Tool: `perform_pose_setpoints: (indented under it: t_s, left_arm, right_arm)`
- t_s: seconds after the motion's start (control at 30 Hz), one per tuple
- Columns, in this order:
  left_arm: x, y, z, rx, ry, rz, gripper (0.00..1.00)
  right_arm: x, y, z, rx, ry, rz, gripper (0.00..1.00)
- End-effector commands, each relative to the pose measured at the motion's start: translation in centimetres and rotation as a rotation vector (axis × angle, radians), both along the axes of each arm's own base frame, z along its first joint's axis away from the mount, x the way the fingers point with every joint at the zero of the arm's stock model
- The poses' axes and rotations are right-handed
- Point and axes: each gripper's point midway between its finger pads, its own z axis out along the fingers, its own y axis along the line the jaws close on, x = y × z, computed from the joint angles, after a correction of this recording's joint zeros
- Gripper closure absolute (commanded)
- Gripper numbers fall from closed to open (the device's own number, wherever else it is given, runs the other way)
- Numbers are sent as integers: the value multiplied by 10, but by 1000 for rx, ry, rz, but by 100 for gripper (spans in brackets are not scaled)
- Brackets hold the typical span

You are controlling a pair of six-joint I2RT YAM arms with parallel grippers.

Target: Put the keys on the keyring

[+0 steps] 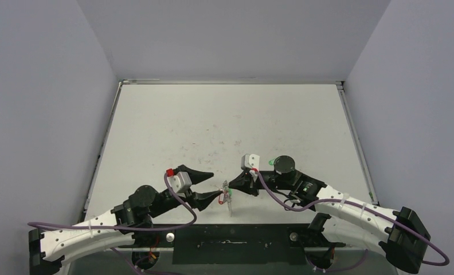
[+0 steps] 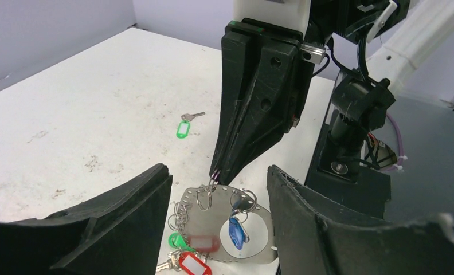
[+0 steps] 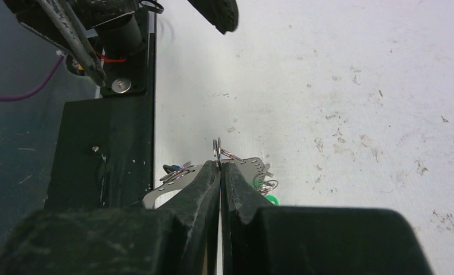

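The keyring (image 2: pixel 208 219) is a flat silver hoop with small wire loops along its rim. It hangs tilted from my right gripper (image 3: pixel 219 165), which is shut on one loop (image 3: pixel 217 148) at its top edge. Keys with a blue tag (image 2: pixel 236 230), a red tag (image 2: pixel 194 264) and a green tag (image 2: pixel 176 240) dangle from it. My left gripper (image 2: pixel 219 179) is open, its fingers (image 2: pixel 118 226) standing just to the left of the keyring and clear of it. One more key with a green tag (image 2: pixel 184 128) lies loose on the table. From above, the keyring (image 1: pixel 228 197) hangs between both grippers.
The black base plate (image 1: pixel 230 246) and the arm mounts (image 2: pixel 351 166) lie in front of the keyring at the near table edge. The white table (image 1: pixel 224 126) runs away to grey walls on three sides.
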Motion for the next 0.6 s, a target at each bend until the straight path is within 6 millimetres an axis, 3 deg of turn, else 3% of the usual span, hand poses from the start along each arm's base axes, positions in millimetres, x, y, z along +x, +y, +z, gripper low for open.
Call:
perform_pose_setpoints:
  t_s: [0.0,0.3,0.57]
  left_arm:
    - [8,13,5,-38,58,78,40]
    - [12,18,-22,-17,130,120,39]
    - [17,-6,-58,6,228,120,38]
  right_arm:
    - [20,5,39,86,-39,-51,100]
    - [72,-18,56,126,18,-248,100]
    - [124,-65,75,182,32,-462,100]
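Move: The last loose key, green-tagged, lies on the table some 20 cm ahead of my right hand, 18 cm to its right and about 18 cm below. My right fingers already hold the keyring by a small ring; its plate and keys hang straight down, their middle about 7 cm below. From my open, empty left hand, the key is some 21 cm ahead, 21 cm right and 24 cm below; the keyring is level in depth, 5 cm right and 9 cm below. Keeping my pinch on the small ring, I swing the keyring away from my left hand with my right, speeding up, about 10 cm forward and 5 cm to the right towards the loose green-tagged key, rising slightly, the wrist turning some 20 degrees clockwise. My left hand stays open, drifts a little left, then sinks about 6 cm, rolling slightly and edging forward. ##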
